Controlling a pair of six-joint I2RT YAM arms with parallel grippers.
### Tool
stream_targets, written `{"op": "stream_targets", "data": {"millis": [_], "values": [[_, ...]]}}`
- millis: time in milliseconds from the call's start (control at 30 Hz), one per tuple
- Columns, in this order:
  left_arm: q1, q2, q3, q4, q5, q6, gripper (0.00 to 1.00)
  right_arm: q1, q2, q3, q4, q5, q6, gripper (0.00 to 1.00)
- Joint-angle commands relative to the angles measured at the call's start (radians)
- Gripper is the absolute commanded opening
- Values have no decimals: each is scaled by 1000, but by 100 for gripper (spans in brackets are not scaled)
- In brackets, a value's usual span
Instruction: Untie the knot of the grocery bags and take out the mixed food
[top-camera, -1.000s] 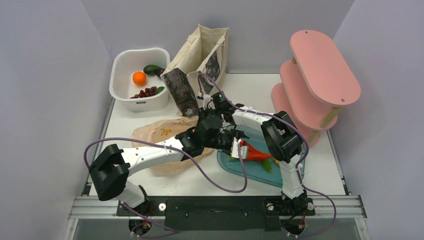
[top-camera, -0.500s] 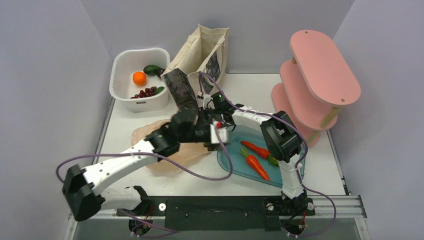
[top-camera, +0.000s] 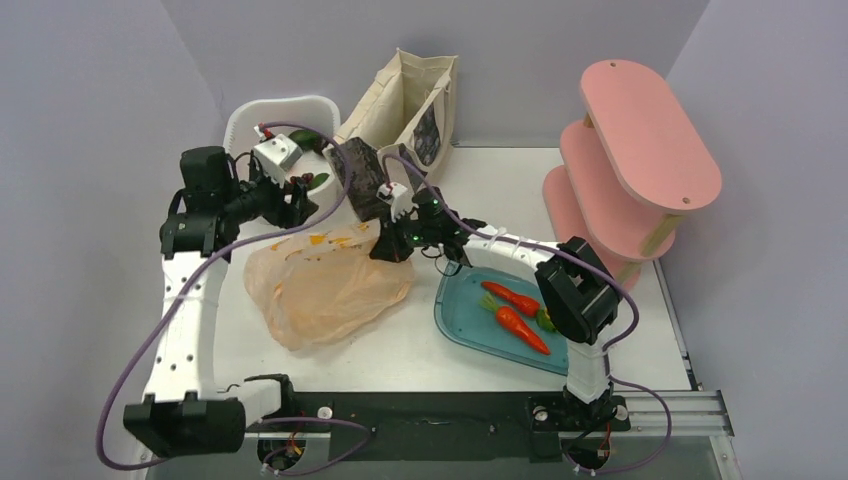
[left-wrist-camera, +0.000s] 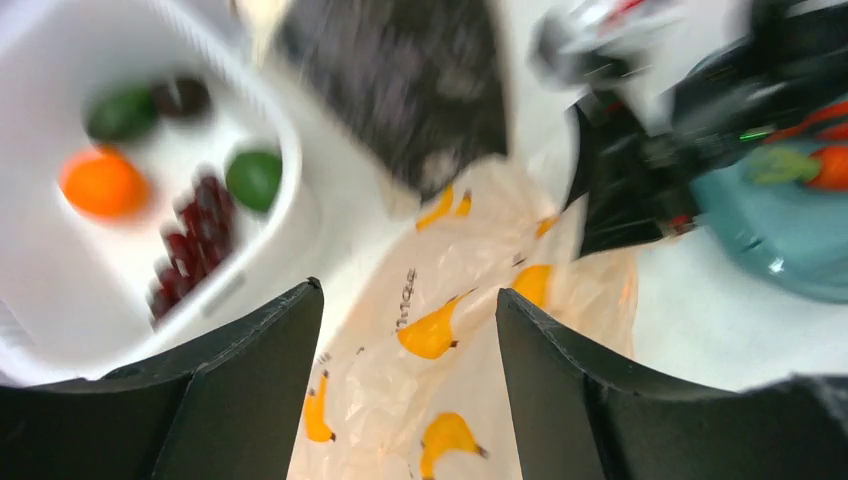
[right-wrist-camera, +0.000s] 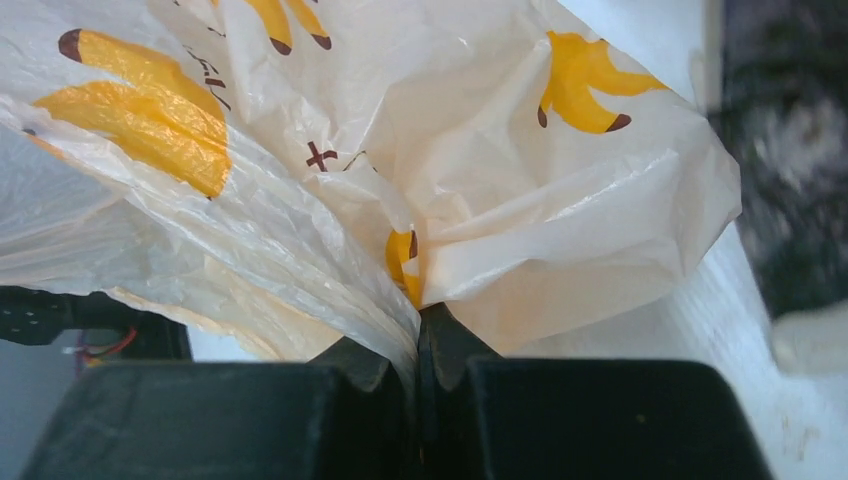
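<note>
The peach-orange plastic bag (top-camera: 325, 285) with banana prints is crumpled, with its right edge lifted off the table; no tied knot shows. My right gripper (top-camera: 385, 248) is shut on the bag's right edge, and the film (right-wrist-camera: 560, 230) bunches between its fingertips (right-wrist-camera: 420, 318). My left gripper (top-camera: 298, 203) is open and empty, hovering over the bag's far-left part (left-wrist-camera: 440, 330) beside the basket. Two carrots (top-camera: 515, 310) lie in the teal tray (top-camera: 450, 322). A dark avocado (left-wrist-camera: 120, 112) lies in the basket. The cream canvas tote (top-camera: 405, 105) stands at the back. The bottle and can are out of view.
A white basket (top-camera: 240, 120) at the back left holds an orange fruit (left-wrist-camera: 100, 183), dark red grapes (left-wrist-camera: 195, 250) and a second green fruit (left-wrist-camera: 253, 178). A pink tiered shelf (top-camera: 640, 150) stands at the right. Purple cables trail along both arms.
My left arm has swung from the teal tray back and to the left, ending open over the bag near the basket. The carrots now lie uncovered in the tray. The bag has been lifted higher at its right edge.
</note>
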Motion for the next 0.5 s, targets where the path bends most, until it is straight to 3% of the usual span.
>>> {"op": "stream_targets", "data": {"millis": [0,100,167,200,233,300,467], "values": [[136,85,-94,-207,58,84,62,107,-67,17,198,121,-226,0],[248,87,-209,-166,16,82,62,159,-29,62,283,222,-313,4],[310,93,-241,-140,-17,64,60,192,21,141,250,259,-361,34],[350,96,-241,-132,-13,47,60,205,52,210,185,262,-376,59],[368,102,-227,-127,-6,41,60,207,64,244,152,249,-378,76],[397,114,-178,-122,23,36,61,200,69,295,81,215,-373,83],[403,146,-67,-20,149,-10,62,118,-93,215,-23,109,-344,84]]}}
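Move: The emptied grocery bag is pinched at its right edge in the right hand's shut fingers; its middle lies about 11 cm left of that hand, 6 cm back and 8 below. From the right hand the tote bag stands roughly 15 cm ahead, the white bin 20 ahead and 23 left, the teal tray 12 back and 30 right. From the empty left hand the bag's middle is about 9 cm back, 3 right and nearly 30 below. The bag is swept to the left and let go: the right hand swings about 10 cm left while rising some 8, its wrist rolling about 30 degrees, and its fingers go from shut to wide open partway along. Meanwhile the open left hand drops 16 cm as it shifts 12 left, fingers tipping down, then lifts slightly, without touching the bag. ##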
